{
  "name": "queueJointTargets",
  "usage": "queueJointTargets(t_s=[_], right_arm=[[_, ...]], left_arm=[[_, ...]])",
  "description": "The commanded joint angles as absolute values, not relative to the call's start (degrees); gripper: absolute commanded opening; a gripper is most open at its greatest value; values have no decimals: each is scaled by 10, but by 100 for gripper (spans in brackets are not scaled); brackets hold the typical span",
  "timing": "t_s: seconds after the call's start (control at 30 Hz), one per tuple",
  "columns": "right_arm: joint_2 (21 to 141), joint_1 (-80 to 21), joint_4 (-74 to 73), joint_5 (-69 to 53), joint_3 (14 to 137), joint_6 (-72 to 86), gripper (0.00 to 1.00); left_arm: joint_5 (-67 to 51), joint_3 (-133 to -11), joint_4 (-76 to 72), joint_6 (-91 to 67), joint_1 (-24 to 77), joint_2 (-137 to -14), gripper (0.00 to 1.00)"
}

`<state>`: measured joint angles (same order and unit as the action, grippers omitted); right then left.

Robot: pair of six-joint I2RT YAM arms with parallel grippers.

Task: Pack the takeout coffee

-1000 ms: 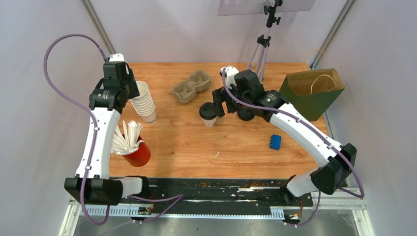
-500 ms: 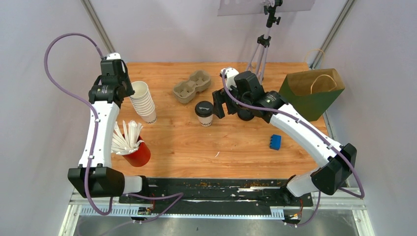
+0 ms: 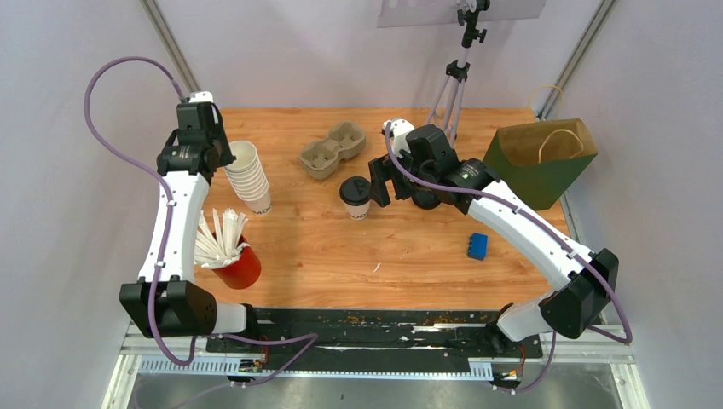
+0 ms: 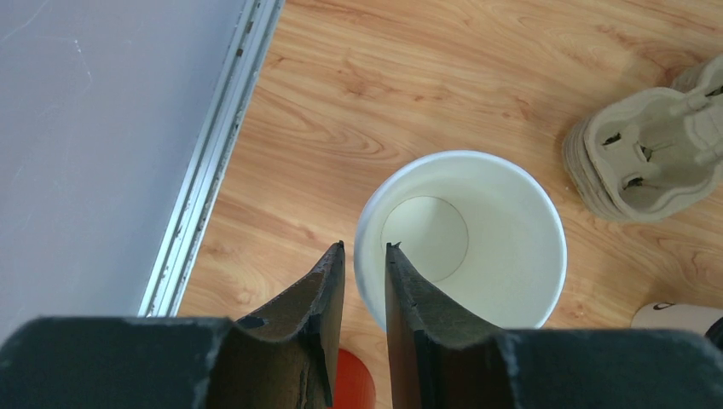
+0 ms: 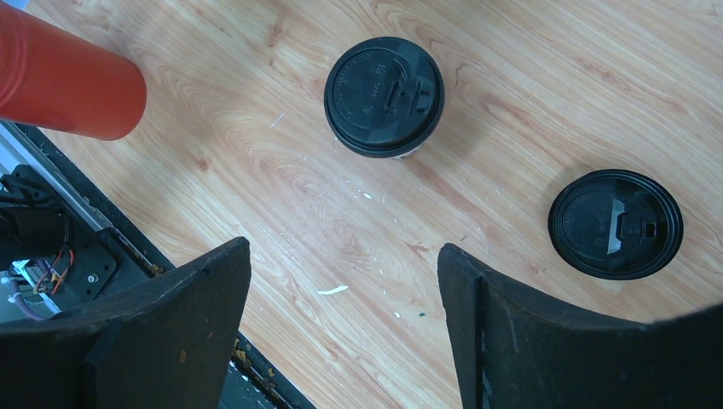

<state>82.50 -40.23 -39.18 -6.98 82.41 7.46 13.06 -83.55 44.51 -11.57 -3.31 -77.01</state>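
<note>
A white-sided takeout coffee cup (image 3: 355,196) with a black lid (image 5: 384,96) stands mid-table. My right gripper (image 3: 376,180) hangs just to its right, open wide (image 5: 343,247) with only bare wood between the fingers. A second round black lid (image 5: 615,223) shows in the right wrist view; whatever is under it is hidden, and my right arm covers it in the top view. My left gripper (image 3: 219,157) is at the stack of lidless white cups (image 3: 250,177). Its fingers stand narrowly apart (image 4: 365,247) astride the top cup's rim (image 4: 460,239).
A pulp cup carrier (image 3: 332,149) lies at the back centre. An open green paper bag (image 3: 541,158) stands at the back right. A red cup of white sticks (image 3: 234,264) stands near left, a small blue block (image 3: 477,246) near right, and a tripod (image 3: 456,81) behind.
My left gripper's fingers have narrowed around the top white cup's rim. The lidded cup now sits slightly further left. My right gripper has stayed open beside it.
</note>
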Motion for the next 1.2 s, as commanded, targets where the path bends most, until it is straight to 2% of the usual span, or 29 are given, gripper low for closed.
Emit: queueJointTargets(t_s=[0.0,0.2,0.3,0.6,1.17], right_arm=[[801,-404,-382,-64,825,75,80],[799,-404,-382,-60,825,73,81],[796,-404,-383,-56,827,72,81],[789,-404,-382,-49,827,68,81],[786,-404,-393,-44,831,74,81]], left_arm=[[121,-831,420,-104,-39,-776,31],[118,-836,423,-103,-43,-785,29],[112,-834,423,-104,-42,-787,25],[94,-894,446,-96,-43,-786,1],[50,-999,481,-119,-43,-782,0]])
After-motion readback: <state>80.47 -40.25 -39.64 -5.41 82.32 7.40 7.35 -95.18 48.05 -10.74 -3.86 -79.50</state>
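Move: Just to the left hand's right, about 4 cm over and 1 cm ahead, is the top paper cup of the nested stack, its middle some 5 cm below; its near-left rim is right at the part-open fingertips. From that hand, the cup carrier lies roughly 16 cm ahead and 28 cm right, the lidded coffee level with it and 35 cm right, and the straw holder 20 cm back and 1 cm right. For the right hand, the top cup lies about 40 cm left and 9 cm ahead. Sinking barely more than 1 cm onto the stack's near-left edge, the left hand closes its part-open fingers fully, pinching the top cup's rim between them. With that grip kept, it rises about 7 cm, drifting slightly left and forward, while the fingers tip up some 10 degrees. ##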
